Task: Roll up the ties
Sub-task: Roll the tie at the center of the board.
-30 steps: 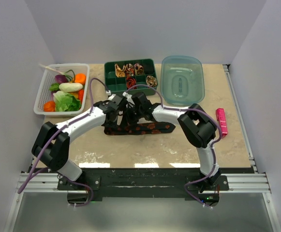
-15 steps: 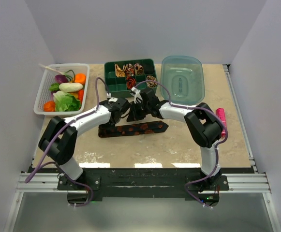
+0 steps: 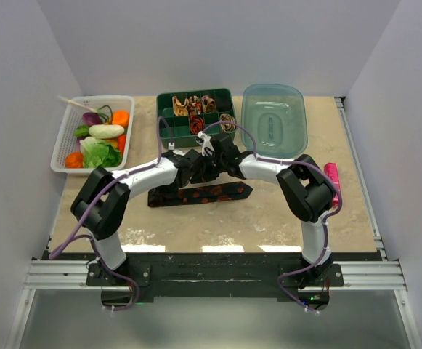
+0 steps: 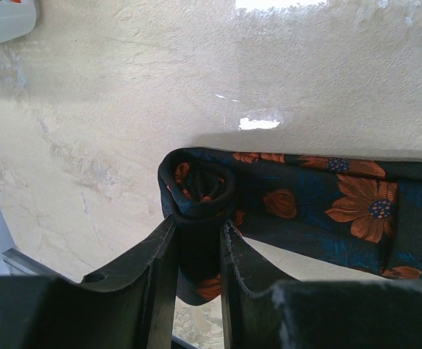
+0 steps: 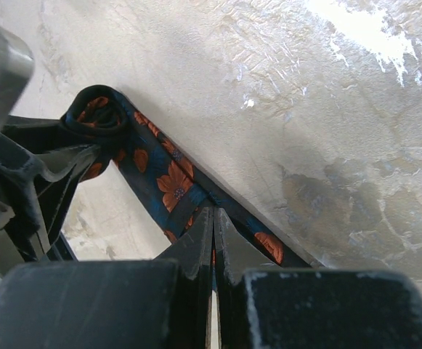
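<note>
One long black tie (image 3: 211,193) with orange flowers lies across the middle of the table, its left end raised and rolled into a small coil (image 4: 200,187). My left gripper (image 4: 197,222) is shut on that coil, which sticks out past the fingertips. The rest of the tie (image 4: 341,207) runs off to the right. My right gripper (image 5: 212,214) is shut and empty just above the flat tie (image 5: 168,178) a short way along from the coil (image 5: 98,113). From above, the left gripper (image 3: 196,171) and the right gripper (image 3: 209,166) meet just above the tie. Several rolled ties (image 3: 194,104) sit in a green tray (image 3: 160,116).
A white basket (image 3: 60,142) of toy vegetables stands at the far left. A clear blue-green lid (image 3: 274,120) lies right of the green tray. A small pink bar (image 3: 332,182) lies near the right edge. Purple cables loop over both arms.
The right gripper has moved slightly toward the far side, the left arm swinging right. The tie's rolled end has come down a little and the flat part has shifted slightly left.
</note>
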You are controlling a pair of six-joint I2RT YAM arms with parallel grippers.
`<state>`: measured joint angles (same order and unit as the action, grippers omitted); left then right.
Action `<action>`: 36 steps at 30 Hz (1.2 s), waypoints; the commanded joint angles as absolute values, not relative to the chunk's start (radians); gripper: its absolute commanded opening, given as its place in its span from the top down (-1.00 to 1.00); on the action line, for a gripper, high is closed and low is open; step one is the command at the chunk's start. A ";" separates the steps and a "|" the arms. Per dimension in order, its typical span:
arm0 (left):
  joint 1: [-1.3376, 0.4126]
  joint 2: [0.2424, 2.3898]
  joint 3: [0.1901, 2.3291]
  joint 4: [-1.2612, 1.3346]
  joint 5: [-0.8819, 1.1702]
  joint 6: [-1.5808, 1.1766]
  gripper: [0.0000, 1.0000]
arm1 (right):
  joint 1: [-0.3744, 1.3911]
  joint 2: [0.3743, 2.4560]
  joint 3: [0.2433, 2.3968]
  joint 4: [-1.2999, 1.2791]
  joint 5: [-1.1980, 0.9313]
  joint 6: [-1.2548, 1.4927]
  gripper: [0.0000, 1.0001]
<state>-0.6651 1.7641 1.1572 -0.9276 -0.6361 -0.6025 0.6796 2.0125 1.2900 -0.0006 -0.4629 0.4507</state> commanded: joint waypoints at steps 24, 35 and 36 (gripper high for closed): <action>-0.667 1.698 1.138 -0.653 -0.348 -0.569 -0.21 | 0.678 2.008 1.318 0.003 -0.483 0.414 1.00; -0.527 1.422 1.039 -0.529 -0.145 -0.543 -0.46 | 0.690 1.985 1.324 -0.014 -0.485 0.417 1.00; -0.503 1.402 1.002 -0.496 -0.115 -0.534 -0.47 | 0.696 1.983 1.330 -0.015 -0.485 0.416 1.00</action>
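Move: The left gripper already pinches the tie's rolled end; the middle of the flat strip, over which the roll goes, lies about 15 cm to its right, level fore and aft and some 3 cm below. The strip's pointed tip is about 28 cm right, and the green organiser sits about 23 cm ahead and 11 cm right. From the right gripper, shut above the strip, the strip's middle lies about 4 cm back, 5 cm right and 4 cm below. Carry the left gripper about 7 cm to the right along the strip, with the pinched roll at first, sinking some 2 cm and swinging the fingers about 30 degrees from leaning left to pointing down. Midway, begin spreading the fingers to let go of the roll; then lift about 6 cm clear, still opening, and ease forward. ##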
